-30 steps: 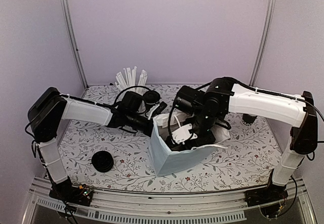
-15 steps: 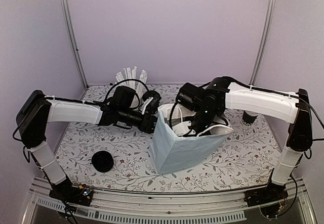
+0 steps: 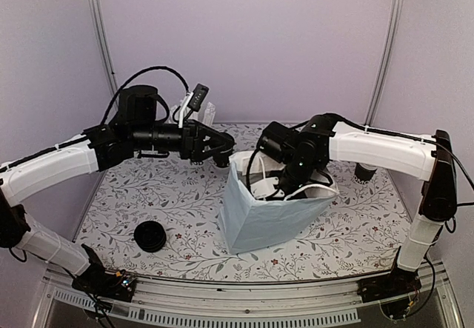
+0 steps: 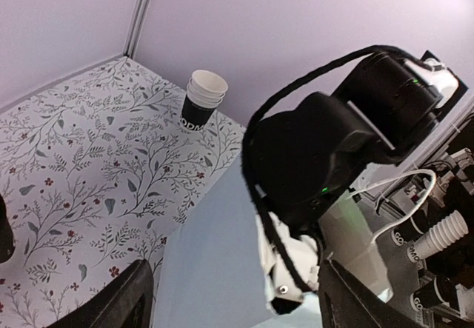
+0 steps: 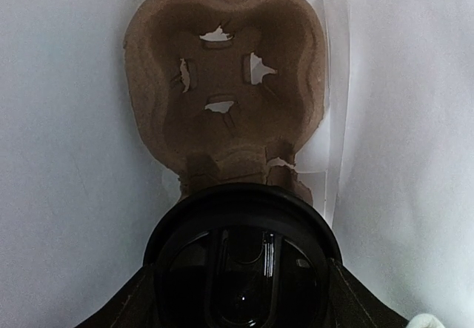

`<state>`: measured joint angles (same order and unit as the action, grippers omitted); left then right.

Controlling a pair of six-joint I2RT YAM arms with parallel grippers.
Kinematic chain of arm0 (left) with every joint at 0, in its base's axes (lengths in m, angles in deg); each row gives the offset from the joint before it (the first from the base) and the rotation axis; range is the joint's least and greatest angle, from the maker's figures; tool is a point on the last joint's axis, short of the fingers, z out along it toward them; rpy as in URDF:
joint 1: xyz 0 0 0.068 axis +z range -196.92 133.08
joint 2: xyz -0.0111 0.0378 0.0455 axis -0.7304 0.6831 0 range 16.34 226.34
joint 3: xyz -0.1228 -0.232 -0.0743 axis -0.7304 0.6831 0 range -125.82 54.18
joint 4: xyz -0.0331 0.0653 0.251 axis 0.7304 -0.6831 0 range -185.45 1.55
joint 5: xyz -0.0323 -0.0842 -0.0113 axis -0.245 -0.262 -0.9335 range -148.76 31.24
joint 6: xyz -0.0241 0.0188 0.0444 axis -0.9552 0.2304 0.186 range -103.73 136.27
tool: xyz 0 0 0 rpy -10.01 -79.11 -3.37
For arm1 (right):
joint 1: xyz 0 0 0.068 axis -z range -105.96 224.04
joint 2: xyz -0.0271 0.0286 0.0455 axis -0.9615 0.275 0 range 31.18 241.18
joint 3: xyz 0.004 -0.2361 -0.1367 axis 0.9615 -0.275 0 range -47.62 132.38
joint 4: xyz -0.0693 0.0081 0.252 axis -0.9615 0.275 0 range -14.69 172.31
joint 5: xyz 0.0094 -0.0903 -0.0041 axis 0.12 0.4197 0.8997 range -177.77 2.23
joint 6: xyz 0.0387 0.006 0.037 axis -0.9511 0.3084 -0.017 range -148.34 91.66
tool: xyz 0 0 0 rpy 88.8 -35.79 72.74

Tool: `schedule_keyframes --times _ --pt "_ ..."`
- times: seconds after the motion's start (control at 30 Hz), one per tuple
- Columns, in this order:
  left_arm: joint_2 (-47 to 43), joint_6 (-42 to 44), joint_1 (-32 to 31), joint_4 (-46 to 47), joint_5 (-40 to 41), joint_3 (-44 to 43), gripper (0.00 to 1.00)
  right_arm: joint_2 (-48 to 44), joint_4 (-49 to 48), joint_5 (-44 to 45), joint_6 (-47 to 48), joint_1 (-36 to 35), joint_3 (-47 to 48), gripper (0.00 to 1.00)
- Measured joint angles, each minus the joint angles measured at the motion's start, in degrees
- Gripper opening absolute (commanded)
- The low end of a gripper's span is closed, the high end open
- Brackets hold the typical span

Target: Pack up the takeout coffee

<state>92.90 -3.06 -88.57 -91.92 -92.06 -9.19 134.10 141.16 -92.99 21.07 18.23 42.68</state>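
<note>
The takeout coffee [image 5: 241,265], a black cup with a black lid, is low inside the pale paper bag [image 3: 255,217], and my right gripper [image 5: 241,295] is shut on it. Its fingers [image 5: 133,306] press both sides of the lid. Below the cup lies a brown pulp cup carrier [image 5: 222,76] on the bag's floor. From above, my right gripper [image 3: 275,186] reaches down into the bag's mouth and the cup is hidden. My left gripper [image 3: 222,150] hangs just left of the bag's top rim. In the left wrist view, the left gripper [image 4: 235,287] is open and empty above the bag [image 4: 215,269].
A stack of unlidded black cups [image 3: 364,171] stands at the right rear, also the cup stack [image 4: 204,102] near the wall. Loose black lids [image 3: 150,236] lie at front left. White straws [image 3: 191,113] stand at the back. The right arm's wrist [image 4: 326,150] fills the space over the bag.
My left arm has risen and its gripper has opened wider, coming away from the bag's left rim. The right arm has held still in the bag for the last half second.
</note>
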Motion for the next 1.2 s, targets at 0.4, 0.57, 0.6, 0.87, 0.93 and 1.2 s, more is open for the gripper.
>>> schedule_keyframes --times 0.4,0.57,0.6,0.87,0.93,1.2 --pt "9.5 -2.1 -10.4 -25.7 14.8 -21.3 0.78 4.2 -1.5 0.5 -4.7 0.0 2.2 0.35" --pt "12.6 -2.4 -11.6 -34.3 21.7 -22.1 0.77 4.6 -1.5 0.8 -5.9 0.0 2.6 0.39" --pt "12.6 -2.4 -11.6 -35.1 22.6 -22.1 0.77 4.6 -1.5 0.8 -6.0 0.0 2.6 0.41" --pt "12.4 -1.9 -11.8 -37.6 25.0 -22.2 0.75 4.5 -1.2 1.7 -6.4 0.0 2.9 0.63" --pt "12.4 -1.5 -11.9 -37.6 25.0 -22.6 0.76 4.5 -0.6 1.7 -6.4 0.0 3.2 0.69" --pt "12.4 0.4 -12.0 -36.4 25.0 -24.6 0.76 4.5 4.2 1.5 -7.2 0.4 11.1 0.99"
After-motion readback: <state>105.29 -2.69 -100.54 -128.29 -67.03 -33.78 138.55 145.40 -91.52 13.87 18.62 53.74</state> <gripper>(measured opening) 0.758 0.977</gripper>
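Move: The right hand, deep in the bag, already holds a lidded coffee cup; its slot in the carrier lies some 8 cm below, about 1 cm ahead and 2 cm left. The carrier's empty half is about 10 cm left and 9 cm below, level fore and aft. From the left hand, the bag's left rim lies roughly 6 cm below and 3 cm back, level sideways; another lidded cup stands 9 cm ahead, 4 cm left and 23 cm below. Down, forward and left by only 1 to 1.5 cm each, the right hand eases the gripped cup into its carrier slot, pauses, then opens wide and rises about 4 cm off the lid. The left hand loops up, back and left, then swings down about 8 cm onto the bag's left rim, fingers tipping some 25 degrees further down and staying open, and finally lifts about 2 cm. ##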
